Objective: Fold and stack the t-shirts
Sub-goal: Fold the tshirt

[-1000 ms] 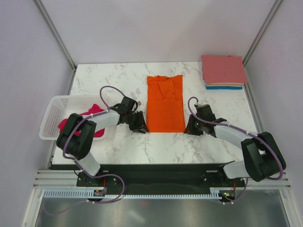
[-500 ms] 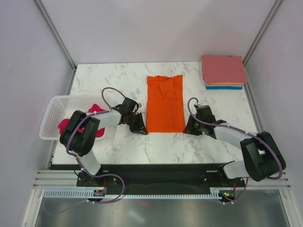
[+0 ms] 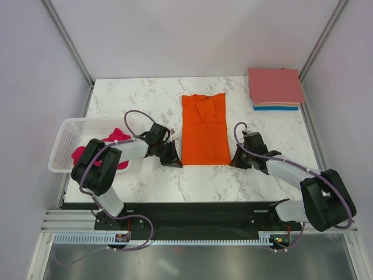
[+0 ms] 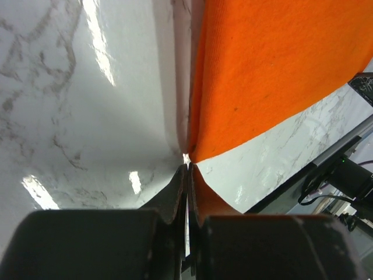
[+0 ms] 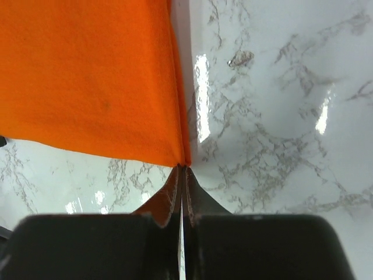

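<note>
A bright orange t-shirt point(image 3: 203, 128) lies folded into a long strip in the middle of the marble table point(image 3: 145, 99). My left gripper point(image 3: 176, 161) is at the strip's near-left corner. In the left wrist view that gripper point(image 4: 187, 169) is shut, with the orange corner point(image 4: 201, 153) just beyond its tips. At the near-right corner, my right gripper point(image 3: 233, 162) is also shut, and the right wrist view shows the cloth corner point(image 5: 178, 156) meeting that gripper's point(image 5: 181, 170) closed tips. A magenta-pink t-shirt point(image 3: 116, 136) lies crumpled in the basket. Folded salmon-pink, peach and blue t-shirts point(image 3: 275, 86) are stacked at the back right.
A white plastic basket point(image 3: 67, 140) stands at the table's left edge, beside the left arm. Grey walls and metal frame posts enclose the table on three sides. The arm bases sit on a black rail point(image 3: 192, 213) along the near edge.
Both grippers have closed at the near corners of the orange shirt. The arms themselves have shifted only slightly.
</note>
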{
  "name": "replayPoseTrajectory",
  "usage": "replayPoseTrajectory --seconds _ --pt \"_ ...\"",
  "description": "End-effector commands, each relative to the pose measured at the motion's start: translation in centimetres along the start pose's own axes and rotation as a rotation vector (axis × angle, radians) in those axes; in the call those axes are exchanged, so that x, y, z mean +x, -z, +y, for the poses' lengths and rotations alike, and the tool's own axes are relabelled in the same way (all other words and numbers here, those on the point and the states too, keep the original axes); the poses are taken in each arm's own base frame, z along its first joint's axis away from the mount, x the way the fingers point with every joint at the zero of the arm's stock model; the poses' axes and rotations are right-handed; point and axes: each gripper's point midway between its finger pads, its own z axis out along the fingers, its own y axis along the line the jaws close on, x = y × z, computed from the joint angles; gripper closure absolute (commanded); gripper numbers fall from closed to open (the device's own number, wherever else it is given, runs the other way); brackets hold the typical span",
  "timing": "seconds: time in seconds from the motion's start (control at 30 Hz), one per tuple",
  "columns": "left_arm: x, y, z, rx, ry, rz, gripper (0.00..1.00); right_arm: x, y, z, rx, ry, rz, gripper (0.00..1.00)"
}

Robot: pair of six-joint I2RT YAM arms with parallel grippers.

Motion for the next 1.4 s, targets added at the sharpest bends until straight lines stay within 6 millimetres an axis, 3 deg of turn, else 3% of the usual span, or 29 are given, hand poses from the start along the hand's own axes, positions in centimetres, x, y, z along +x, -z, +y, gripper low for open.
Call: replayPoseTrajectory --seconds 0.0,0.3,0.5,0.6,0.63,0.7,0.8,1.13,1.37 --pt "-0.1 1.3 -3.3 0.098 -0.036 -0.048 0.98 -0.2 1.6 -0.1 0.009 -0.019 -0.044 1.00" --pt "3.1 1.7 -4.1 0.045 -0.064 -0.029 0.98 0.5 4.8 -0.3 0.014 -0.030 -0.088 1.00" --pt "4.1 2.5 -4.4 0.010 -0.076 -0.057 0.98 1.5 5.5 -0.6 0.005 -0.036 -0.081 1.00" --pt "4.4 2.5 -4.2 -0.002 -0.090 -0.057 0.98 1.9 5.4 -0.9 0.009 -0.043 -0.074 1.00" --pt "4.5 2.4 -4.0 -0.007 -0.093 -0.058 0.94 2.1 5.3 -0.9 0.007 -0.046 -0.071 1.00" --pt "4.4 2.0 -3.5 -0.020 -0.105 -0.069 0.74 2.4 5.2 -1.0 0.007 -0.048 -0.065 1.00" --pt "3.9 1.2 -3.4 -0.024 -0.111 -0.071 0.68 2.8 4.9 -1.1 0.002 -0.050 -0.056 1.00" --pt "4.0 -1.4 -3.3 -0.004 -0.084 -0.024 0.66 3.1 4.8 -1.1 -0.007 -0.059 -0.056 1.00" --pt "4.2 -2.0 -3.3 -0.004 -0.078 -0.013 0.68 3.4 4.7 -1.3 -0.012 -0.068 -0.056 1.00"
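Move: At the orange t-shirt's near edge, its left corner lies at the left hand's shut fingertips and its right corner at the right hand's. The folded t-shirt's middle is about 18 cm ahead of both hands, some 10 cm right of the left and 10 cm left of the right. The basket stands about 35 cm left and 10 cm ahead of the left hand; the folded stack is roughly 22 cm right and 40 cm ahead of the right hand. Pulling the t-shirt's near edge back towards the bases, both hands lift some 4 cm, draw back about 5 cm while drifting 2 cm right, then sink again. The right keeps its shut pinch on the near right corner; the left opens to a third before sinking, ending astride the left corner after another small slide right. ##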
